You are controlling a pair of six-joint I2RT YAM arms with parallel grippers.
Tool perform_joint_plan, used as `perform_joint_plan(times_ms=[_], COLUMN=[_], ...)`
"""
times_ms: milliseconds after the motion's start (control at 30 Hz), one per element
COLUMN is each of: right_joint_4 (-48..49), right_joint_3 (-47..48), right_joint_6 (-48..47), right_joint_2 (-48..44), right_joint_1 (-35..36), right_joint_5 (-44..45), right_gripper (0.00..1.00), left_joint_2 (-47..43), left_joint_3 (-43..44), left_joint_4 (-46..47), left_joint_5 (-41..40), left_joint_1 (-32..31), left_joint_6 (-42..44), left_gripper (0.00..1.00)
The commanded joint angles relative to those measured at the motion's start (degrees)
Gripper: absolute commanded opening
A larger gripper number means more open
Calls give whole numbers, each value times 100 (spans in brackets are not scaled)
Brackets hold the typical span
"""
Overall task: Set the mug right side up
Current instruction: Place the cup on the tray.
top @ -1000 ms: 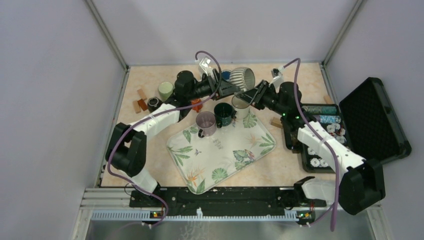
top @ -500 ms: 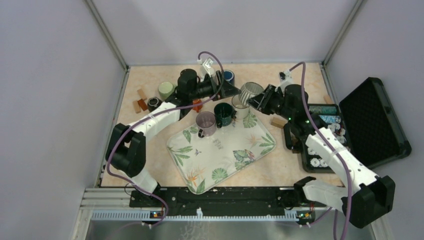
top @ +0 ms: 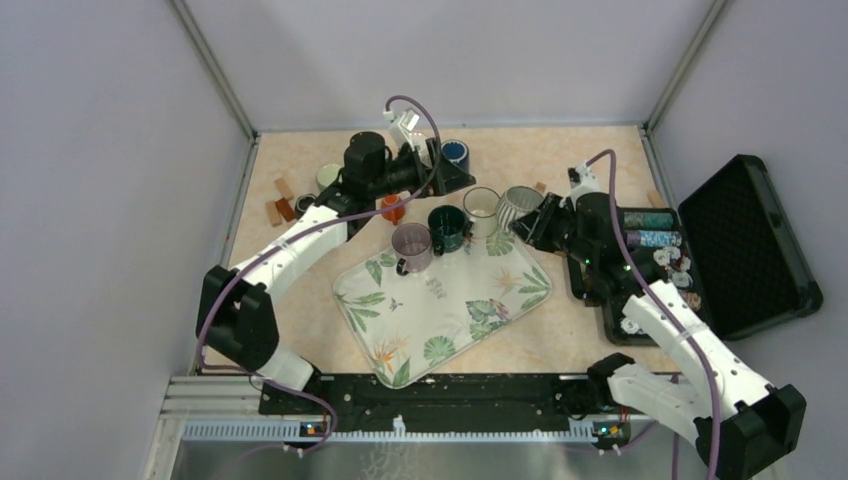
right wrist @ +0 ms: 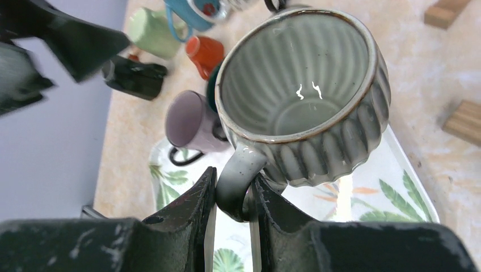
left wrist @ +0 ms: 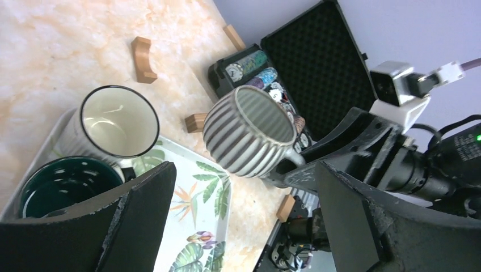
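Observation:
The ribbed grey mug hangs at the tray's far right corner, mouth facing up and a little tilted. My right gripper is shut on its handle; in the right wrist view the fingers pinch the loop under the mug. My left gripper stands wide open behind the tray, apart from the mug. In the left wrist view the mug shows between the spread fingers, well beyond them. Whether the mug's base touches anything I cannot tell.
On the leaf-patterned tray stand a white mug, a dark green mug and a purple mug. Small cups and wooden blocks sit far left. A black case of chips lies right.
The right gripper carried the mug rightward and down while turning its mouth from sideways to upward. The left gripper drew back to the left and opened wider.

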Motion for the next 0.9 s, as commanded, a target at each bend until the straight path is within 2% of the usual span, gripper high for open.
perform_joint_plan(times_ms=[0, 167, 467, 867], right_joint_4=[543, 973, 2297, 3487], right_joint_3=[-285, -814, -1805, -2589], right_joint_6=[-165, -300, -489, -708], right_joint_2=[-194, -277, -125, 181], right_joint_1=[151, 397, 826, 1148], right_joint_5=[166, 444, 819, 1294], right_gripper=[0, 0, 0, 0], left_joint_2=[-510, -774, -1014, -1249], left_joint_3=[249, 128, -101, -347], left_joint_4=[-460, -690, -1027, -1219], left_joint_5=[-508, -803, -980, -1177], left_joint_1=[-20, -14, -6, 25], left_joint_6=[556, 783, 975, 1149], left_gripper=[98, 98, 98, 98])
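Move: The striped mug, upright and held by its handle in the right hand, is bound for the bare tray spot about 2 cm ahead of this hand, 4 cm left and 19 cm below. The white mug stands some 12 cm ahead and 8 cm left of the hand; the green mug 8 cm ahead and 15 cm left; the lilac mug 4 cm ahead and 24 cm left. From the left hand the spot is about 8 cm back, 10 cm right and 24 cm down. The striped mug goes down towards the tray, just short of the white mug, still pinched by its handle: the right hand sinks some 13 cm, fast and then easing off, drawing back about 3 cm early on and tilting its left side down about 10 degrees. The empty left hand, wide open, backs off about 4 cm to its left, rising slightly and sinking again. ##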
